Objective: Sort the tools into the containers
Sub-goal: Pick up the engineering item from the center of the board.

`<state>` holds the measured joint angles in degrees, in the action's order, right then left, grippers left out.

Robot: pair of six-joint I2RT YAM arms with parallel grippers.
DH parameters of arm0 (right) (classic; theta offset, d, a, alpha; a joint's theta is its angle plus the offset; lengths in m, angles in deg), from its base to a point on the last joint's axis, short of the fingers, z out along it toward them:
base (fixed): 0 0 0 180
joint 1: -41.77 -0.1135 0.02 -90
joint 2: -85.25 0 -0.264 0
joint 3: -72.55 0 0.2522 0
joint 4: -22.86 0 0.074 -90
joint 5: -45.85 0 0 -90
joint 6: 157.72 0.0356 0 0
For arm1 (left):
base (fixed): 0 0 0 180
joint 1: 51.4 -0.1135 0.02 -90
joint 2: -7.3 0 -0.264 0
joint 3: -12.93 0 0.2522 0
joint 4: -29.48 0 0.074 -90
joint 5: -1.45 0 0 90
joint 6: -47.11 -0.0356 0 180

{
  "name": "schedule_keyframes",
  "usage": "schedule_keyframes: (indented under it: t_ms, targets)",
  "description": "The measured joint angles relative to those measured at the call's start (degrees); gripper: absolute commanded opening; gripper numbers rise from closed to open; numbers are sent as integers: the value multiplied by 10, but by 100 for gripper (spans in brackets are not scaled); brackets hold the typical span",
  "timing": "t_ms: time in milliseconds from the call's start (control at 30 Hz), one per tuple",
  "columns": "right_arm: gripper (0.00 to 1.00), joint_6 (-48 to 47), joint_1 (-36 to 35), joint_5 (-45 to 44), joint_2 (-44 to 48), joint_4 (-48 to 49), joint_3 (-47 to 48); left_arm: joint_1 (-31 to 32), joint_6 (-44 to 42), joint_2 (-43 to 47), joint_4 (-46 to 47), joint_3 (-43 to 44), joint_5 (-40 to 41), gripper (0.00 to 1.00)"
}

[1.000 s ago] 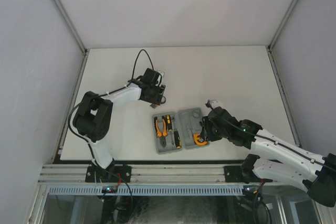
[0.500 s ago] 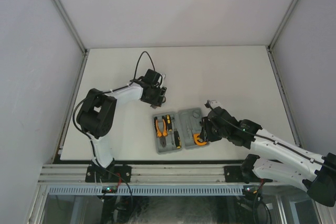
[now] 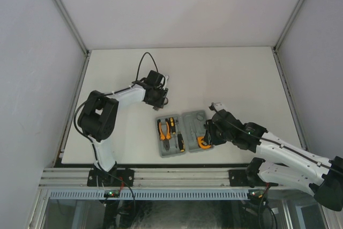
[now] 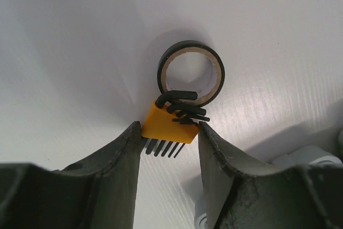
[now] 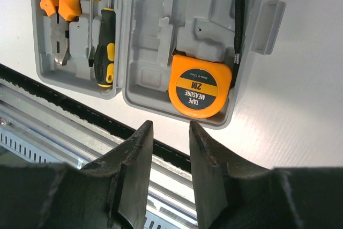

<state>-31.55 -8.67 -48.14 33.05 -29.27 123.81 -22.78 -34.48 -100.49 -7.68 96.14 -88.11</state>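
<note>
The orange-and-black hex-key set (image 4: 170, 124) lies on the white table against a black tape roll (image 4: 191, 72). My left gripper (image 4: 170, 130) is shut on the set's orange holder, one finger on each side; in the top view this gripper (image 3: 159, 98) hides the set. The grey case (image 5: 155, 36) lies open, with orange-handled pliers (image 5: 59, 4) and two yellow-and-black screwdrivers (image 5: 104, 41) in its left half and the orange tape measure (image 5: 199, 86) in its right half. My right gripper (image 5: 170, 124) hangs open and empty above the case's right edge.
The table's front edge and the metal rail (image 5: 53, 111) run just below the case. A pale grey part (image 4: 308, 156) shows at the lower right of the left wrist view. The enclosure's walls (image 3: 32, 79) stand on both sides and behind.
My left gripper's fingers have closed in onto the hex-key set's holder, and the left arm has shifted slightly. The right arm has not moved.
</note>
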Motion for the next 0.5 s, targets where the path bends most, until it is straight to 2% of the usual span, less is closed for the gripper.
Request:
schedule_keyframes:
  t_ms: [267, 500]
  targets:
    - [33, 9, -4, -19, 28, -7, 0, 6, 6, 56, -3, -2, -4, 44]
    - [33, 21, -4, -44, 56, -19, 0, 54, 15, 123, -10, -2, 17, 42]
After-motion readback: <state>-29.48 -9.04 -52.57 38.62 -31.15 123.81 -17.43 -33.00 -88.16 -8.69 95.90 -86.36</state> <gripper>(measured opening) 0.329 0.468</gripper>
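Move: The engineering item, an orange hex-key set, is already pinched in the left gripper just over the board. The tool case's right half lies about 17 cm to this hand's right and 11 cm back, its left half 6 cm right and 12 cm back, the tape measure 20 cm right and 15 cm back; the tape roll is 3 cm ahead and 3 cm right. From the right gripper, the case's right half lies some 9 cm ahead, 4 cm left and 9 cm below. Keep the left fingers' hold on the orange hex-key set and lift it about 8 cm off the board, gathering speed, then bend the path right by some 3 cm and slightly back, towards the open case. Let the fingers tilt forward by roughly 10 degrees on the way. Ease the empty right gripper up and a little to its right, away from the tape measure. ##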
